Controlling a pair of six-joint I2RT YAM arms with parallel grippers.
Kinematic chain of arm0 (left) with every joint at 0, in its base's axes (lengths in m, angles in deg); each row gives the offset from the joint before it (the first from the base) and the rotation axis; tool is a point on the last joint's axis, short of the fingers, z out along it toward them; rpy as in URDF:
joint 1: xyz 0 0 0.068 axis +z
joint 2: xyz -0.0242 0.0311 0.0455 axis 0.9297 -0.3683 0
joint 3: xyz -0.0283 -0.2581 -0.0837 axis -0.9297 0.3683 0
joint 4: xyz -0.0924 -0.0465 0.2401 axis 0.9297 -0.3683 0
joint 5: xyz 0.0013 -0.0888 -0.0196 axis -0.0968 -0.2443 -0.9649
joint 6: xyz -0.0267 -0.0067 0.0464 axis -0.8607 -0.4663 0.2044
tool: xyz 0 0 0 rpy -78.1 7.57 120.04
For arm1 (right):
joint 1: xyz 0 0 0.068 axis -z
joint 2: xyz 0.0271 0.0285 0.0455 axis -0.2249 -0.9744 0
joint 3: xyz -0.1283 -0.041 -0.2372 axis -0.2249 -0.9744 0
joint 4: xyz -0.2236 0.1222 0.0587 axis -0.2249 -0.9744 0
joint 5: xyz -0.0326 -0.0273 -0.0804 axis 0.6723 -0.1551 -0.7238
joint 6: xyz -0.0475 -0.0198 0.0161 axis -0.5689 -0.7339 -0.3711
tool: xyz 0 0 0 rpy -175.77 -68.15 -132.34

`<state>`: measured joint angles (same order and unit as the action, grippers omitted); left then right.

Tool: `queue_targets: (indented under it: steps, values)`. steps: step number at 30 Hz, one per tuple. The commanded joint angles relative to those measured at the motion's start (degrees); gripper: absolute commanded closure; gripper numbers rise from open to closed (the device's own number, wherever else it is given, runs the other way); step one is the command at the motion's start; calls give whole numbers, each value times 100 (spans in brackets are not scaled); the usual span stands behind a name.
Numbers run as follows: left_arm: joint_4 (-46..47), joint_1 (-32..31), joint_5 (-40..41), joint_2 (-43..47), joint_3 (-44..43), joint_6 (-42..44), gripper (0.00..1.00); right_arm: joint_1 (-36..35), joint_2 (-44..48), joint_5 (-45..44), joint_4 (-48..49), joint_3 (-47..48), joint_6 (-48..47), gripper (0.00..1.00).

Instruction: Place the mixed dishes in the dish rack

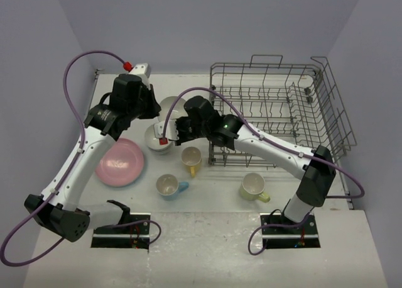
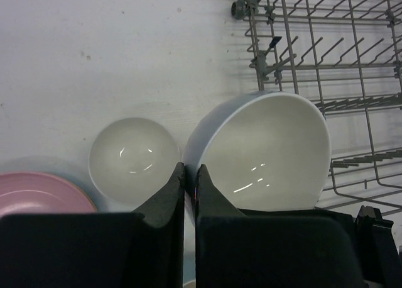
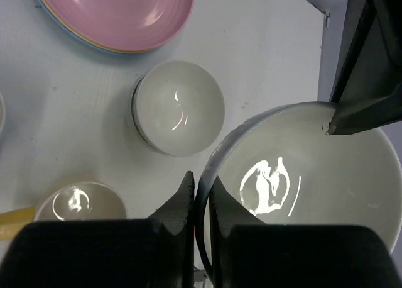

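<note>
A white bowl [image 1: 171,104] [image 2: 270,149] [image 3: 301,175] hangs tilted above the table, pinched at its rim from two sides. My left gripper [image 1: 157,109] [image 2: 190,168] is shut on one edge, my right gripper [image 1: 171,127] [image 3: 200,178] is shut on the opposite edge. The left finger shows in the right wrist view, touching the far rim. Another white bowl [image 1: 157,140] [image 2: 133,153] [image 3: 179,105] sits on the table below, and looks stacked on one more. The pink plate [image 1: 120,162] [image 3: 125,11] tops a stack with orange and blue edges. The dish rack [image 1: 276,105] [image 2: 326,49] stands at the right.
A yellow mug [image 1: 191,159] [image 3: 78,203] stands left of the rack, a light blue mug [image 1: 168,185] off its front left and a pale yellow-green mug [image 1: 253,186] in front of it. A white box with a red cap [image 1: 139,68] at the back left is part of my left arm. Walls close in the table's sides.
</note>
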<state>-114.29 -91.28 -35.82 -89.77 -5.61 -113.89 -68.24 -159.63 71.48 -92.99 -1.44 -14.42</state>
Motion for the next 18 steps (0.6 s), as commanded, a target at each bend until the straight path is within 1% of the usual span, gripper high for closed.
queue_targets:
  steps: [1,4,5,6,7,9,10,11,12,13,14,15,16,17,18]
  values:
    - [195,-13,-468,9,-255,-58,100,14,91,-365,499,124,-123,100]
    - [397,-31,-654,53,-299,-76,100,22,170,-374,735,54,183,100]
    - [406,-31,-680,53,-386,-59,79,31,248,-400,806,45,315,100]
    - [467,-31,-663,71,-404,-67,3,83,293,-374,868,63,473,100]
    - [538,-31,-637,141,-387,-111,0,154,345,-304,886,80,832,100]
    - [757,-31,-454,237,-273,-155,0,461,512,-120,965,211,1395,100]
    - [819,-31,-356,334,-238,-182,0,601,574,186,956,282,2076,100]
    - [846,-31,-268,378,-159,-199,0,994,661,371,956,456,2509,100]
    - [889,-31,11,457,-115,-234,0,1224,688,826,939,563,3427,100]
    - [925,-31,92,501,-62,-243,0,1479,715,1013,965,633,3880,100]
    - [960,-31,189,536,8,-243,0,1977,733,1154,1026,721,4424,100]
    - [1021,-31,372,624,148,-269,0,2235,707,1390,1131,765,5439,100]
    - [1039,-22,487,660,219,-296,0,2724,680,1897,1245,775,5937,100]
    - [1048,-22,706,695,341,-313,0,2964,567,2129,1325,792,6455,100]
    - [1039,-22,786,686,377,-314,0,3167,487,2383,1491,810,7269,100]
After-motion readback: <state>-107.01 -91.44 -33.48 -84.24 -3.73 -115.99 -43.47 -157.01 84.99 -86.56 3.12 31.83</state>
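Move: The right hand grips the near rim of the bowl, which the left hand also still pinches; the dish rack's middle lies about 13 cm ahead, 36 cm right and 19 cm below the right hand. The stacked bowls sit some 3 cm ahead and 5 cm left, the yellow mug 4 cm back and 6 cm right, both roughly 21 cm down. From the left hand the dish rack is about 9 cm ahead, 41 cm right and 24 cm below. Left fingers release the bowl; right hand swings it up and some 15 cm forward-right towards the rack. ##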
